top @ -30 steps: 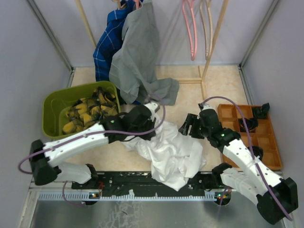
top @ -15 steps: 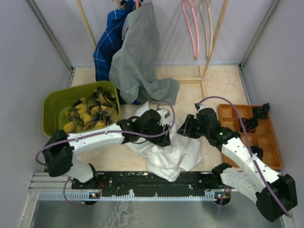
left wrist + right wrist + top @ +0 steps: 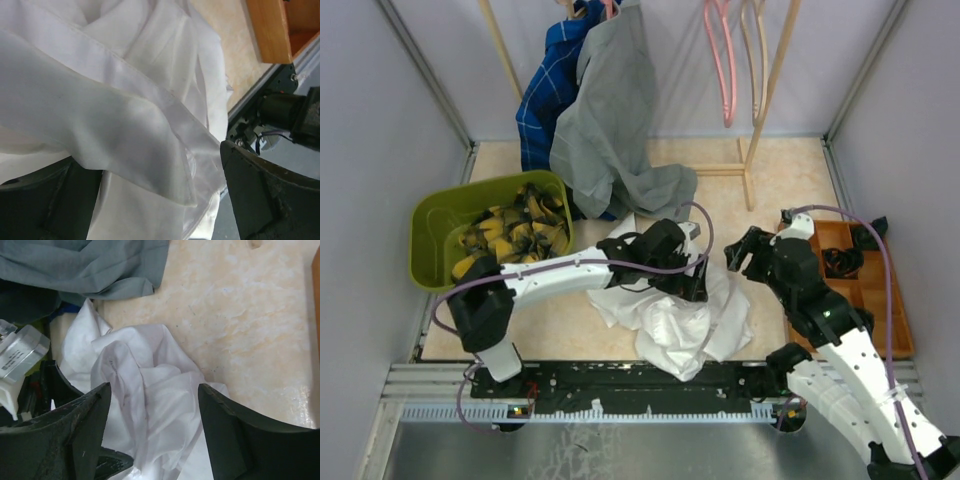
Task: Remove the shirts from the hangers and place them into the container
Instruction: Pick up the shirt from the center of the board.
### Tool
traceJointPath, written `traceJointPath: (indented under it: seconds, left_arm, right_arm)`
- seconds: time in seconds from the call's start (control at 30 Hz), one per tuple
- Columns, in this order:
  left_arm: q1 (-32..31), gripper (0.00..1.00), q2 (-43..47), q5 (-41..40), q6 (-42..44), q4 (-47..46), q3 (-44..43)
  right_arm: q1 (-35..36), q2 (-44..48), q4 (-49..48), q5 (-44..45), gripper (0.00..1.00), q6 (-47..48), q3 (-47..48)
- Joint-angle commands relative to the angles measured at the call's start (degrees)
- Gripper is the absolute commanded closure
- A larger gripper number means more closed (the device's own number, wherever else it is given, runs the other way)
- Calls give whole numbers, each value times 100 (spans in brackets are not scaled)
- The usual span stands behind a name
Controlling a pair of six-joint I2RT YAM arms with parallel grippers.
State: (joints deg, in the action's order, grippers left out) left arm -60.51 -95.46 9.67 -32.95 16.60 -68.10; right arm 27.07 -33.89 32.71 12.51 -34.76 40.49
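Note:
A crumpled white shirt [image 3: 672, 318] lies on the table in front of both arms. My left gripper [image 3: 692, 285] hovers low over it, open, with a loose fold of the white shirt [image 3: 125, 115] draped between its spread fingers [image 3: 265, 195]. My right gripper [image 3: 746, 252] is open just right of the heap, and the white shirt [image 3: 150, 390] shows below its jaws, untouched. The olive-green container [image 3: 428, 232] at the left holds the yellow-and-black plaid shirt [image 3: 510, 240]. The grey shirt [image 3: 610, 130] and blue checked shirt [image 3: 545, 95] hang at the back on hangers that are mostly hidden.
Bare pink hangers [image 3: 720, 60] and a pale wooden hanger [image 3: 756, 50] hang on the rack at the back right. An orange divided tray [image 3: 855, 300] with black parts stands right of the right arm. The grey shirt's hem [image 3: 100, 265] trails on the table behind the white heap.
My left gripper went from shut to open, letting go of the white shirt, and reached further right. The shirt bunched up towards the right. My right arm pulled back to the right.

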Motion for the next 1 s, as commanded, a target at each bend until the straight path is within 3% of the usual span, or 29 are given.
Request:
traceJointPath:
  seconds: [0.0, 0.33, 0.43, 0.53, 0.67, 0.8, 0.87, 0.97]
  left_arm:
    - [-56, 0, -736, -440, 32, 872, -621]
    - [-449, 1, -1876, -963, 200, 1408, -947]
    - [-532, 10, -2088, -1070, 264, 1544, -885]
    - [-628, 22, -2277, -1173, 333, 1578, -715]
    - [-806, 56, -2489, -1439, 340, 1653, -523]
    - [-871, 78, -2362, -1841, 176, 1823, -388]
    - [-866, 98, -2122, -1984, 118, 1874, -364]
    - [-852, 100, -1603, -2311, 109, 2011, -452]
  right_arm:
    - [-42, -7, 68, 493, 28, -315, 64]
    - [-41, 219, -24, 770, 17, -538, -33]
    - [-43, 255, -94, 766, 14, -550, -37]
    - [-37, 256, -122, 762, 13, -590, -88]
    - [-41, 263, -185, 735, 11, -650, -168]
    - [-44, 273, -196, 755, 11, -659, -165]
    - [-40, 292, -185, 795, 10, -670, -171]
    - [-40, 330, -199, 803, 10, -672, -198]
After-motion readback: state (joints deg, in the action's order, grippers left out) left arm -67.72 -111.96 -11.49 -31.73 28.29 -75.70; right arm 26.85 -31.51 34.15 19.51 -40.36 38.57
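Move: The left hand, open, hangs above the white shirt bunched on the table: its middle is about 11 cm below, 2 cm to the left and 1 cm back. The container stands some 40 cm to the left and 14 cm farther out; the grey shirt's hem lies roughly 25 cm ahead and 3 cm left, the wooden tray 34 cm to the right and 4 cm ahead. From the right hand, the white shirt is about 19 cm below, 9 cm left and 4 cm back. Down fast, about 9 cm onto the white shirt, the left hand drops with its fingers wide open while the wrist swings some 25 degrees to point them almost straight down. Once low it slows, eases about 2 cm left and shuts, pinching a fold of cloth. The right hand, empty, drifts 2 cm right and opens somewhat wider. ##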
